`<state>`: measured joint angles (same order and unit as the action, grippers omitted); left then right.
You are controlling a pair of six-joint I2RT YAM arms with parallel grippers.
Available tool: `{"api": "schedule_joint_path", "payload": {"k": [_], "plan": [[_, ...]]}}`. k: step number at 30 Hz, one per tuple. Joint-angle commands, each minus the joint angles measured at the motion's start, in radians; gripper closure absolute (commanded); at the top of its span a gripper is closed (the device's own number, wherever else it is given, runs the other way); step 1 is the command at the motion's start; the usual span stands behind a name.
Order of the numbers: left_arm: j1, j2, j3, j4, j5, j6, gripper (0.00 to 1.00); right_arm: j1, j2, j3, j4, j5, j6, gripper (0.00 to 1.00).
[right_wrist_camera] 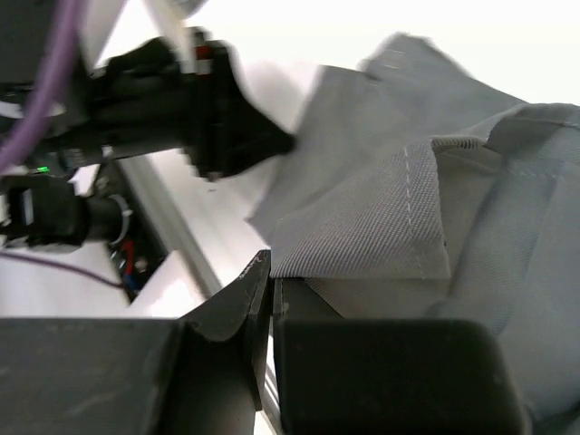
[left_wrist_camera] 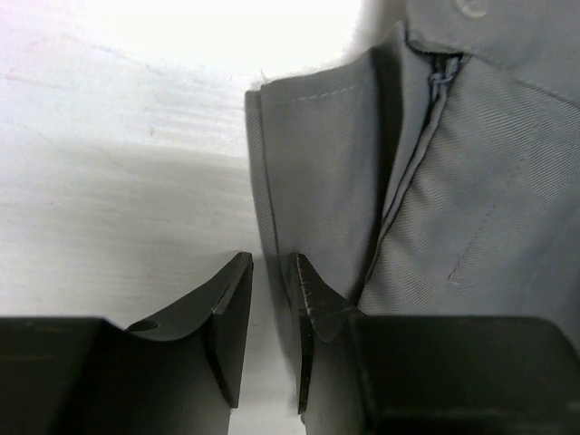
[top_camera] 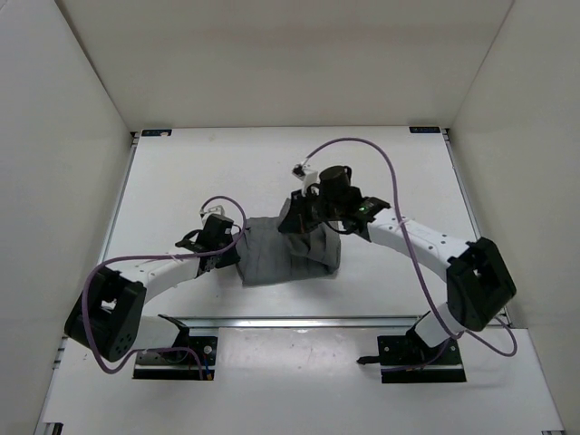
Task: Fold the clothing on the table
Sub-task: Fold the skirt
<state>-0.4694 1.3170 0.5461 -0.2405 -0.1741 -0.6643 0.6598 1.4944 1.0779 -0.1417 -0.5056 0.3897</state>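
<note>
The grey clothing lies bunched in the middle of the white table. My right gripper hovers over its far part, shut on a hemmed edge of the clothing at the fingertips, and a flap hangs lifted from it. My left gripper sits low at the garment's left edge. In the left wrist view its jaws stand a little apart with the clothing's hemmed left edge and a strip of bare table between them, and the zip seam lies beyond the right finger.
White walls close in the table on the left, right and back. A metal rail runs along the near edge. Purple cables loop above both arms. The left arm's wrist shows in the right wrist view.
</note>
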Motion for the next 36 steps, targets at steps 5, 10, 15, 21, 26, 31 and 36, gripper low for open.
{"api": "schedule_joint_path", "payload": {"k": [5, 10, 15, 21, 26, 31, 36], "plan": [[0.003, -0.007, -0.044, 0.063, 0.004, -0.031, 0.66, 0.087, 0.157, 0.1, 0.178, -0.137, 0.021, 1.0], [0.011, -0.021, -0.075, 0.092, 0.024, -0.046, 0.66, 0.133, 0.263, 0.122, 0.264, -0.197, 0.055, 1.0], [0.026, -0.036, -0.098, 0.104, 0.035, -0.043, 0.66, 0.155, 0.371, 0.186, 0.268, -0.263, 0.057, 1.0], [0.046, -0.064, -0.121, 0.115, 0.054, -0.035, 0.66, 0.169, 0.493, 0.234, 0.267, -0.353, 0.057, 1.0], [0.051, -0.103, -0.123, 0.092, 0.035, -0.046, 0.66, 0.188, 0.575, 0.322, 0.104, -0.259, 0.006, 1.0], [0.084, -0.206, -0.141, 0.064, 0.024, -0.049, 0.65, 0.21, 0.633, 0.405, -0.093, -0.07, -0.06, 1.0], [0.106, -0.26, -0.143, 0.037, 0.021, -0.046, 0.64, 0.25, 0.667, 0.494, -0.321, 0.134, -0.13, 1.0]]}}
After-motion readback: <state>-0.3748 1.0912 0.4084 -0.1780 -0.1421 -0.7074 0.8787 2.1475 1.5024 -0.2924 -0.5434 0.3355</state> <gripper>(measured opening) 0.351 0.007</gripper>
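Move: The left end of the skirt, where the edge pinched in the right fingers is headed, lies some 14 cm left, 3 cm back and 18 cm below that hand. The skirt's far left corner is about 9 cm ahead and 12 cm left of the hand, its near left corner 9 cm back and 14 cm left, and the right-hand fold 11 cm right, level with it; all lie on the table. For the left hand, the left end is right at its fingertips, about 1 cm ahead and 2 cm right. The skirt's loose edge, still pinched in the shut right fingers, is carried left over the part lying flat and lowered onto it: about 11 cm left and 15 cm down with a slight draw back, the leftward travel first and the steepest sinking last, as the fingers tip further downward. The left hand stays low by the left edge, fingers part open, then eases roughly 2 cm left and up. ##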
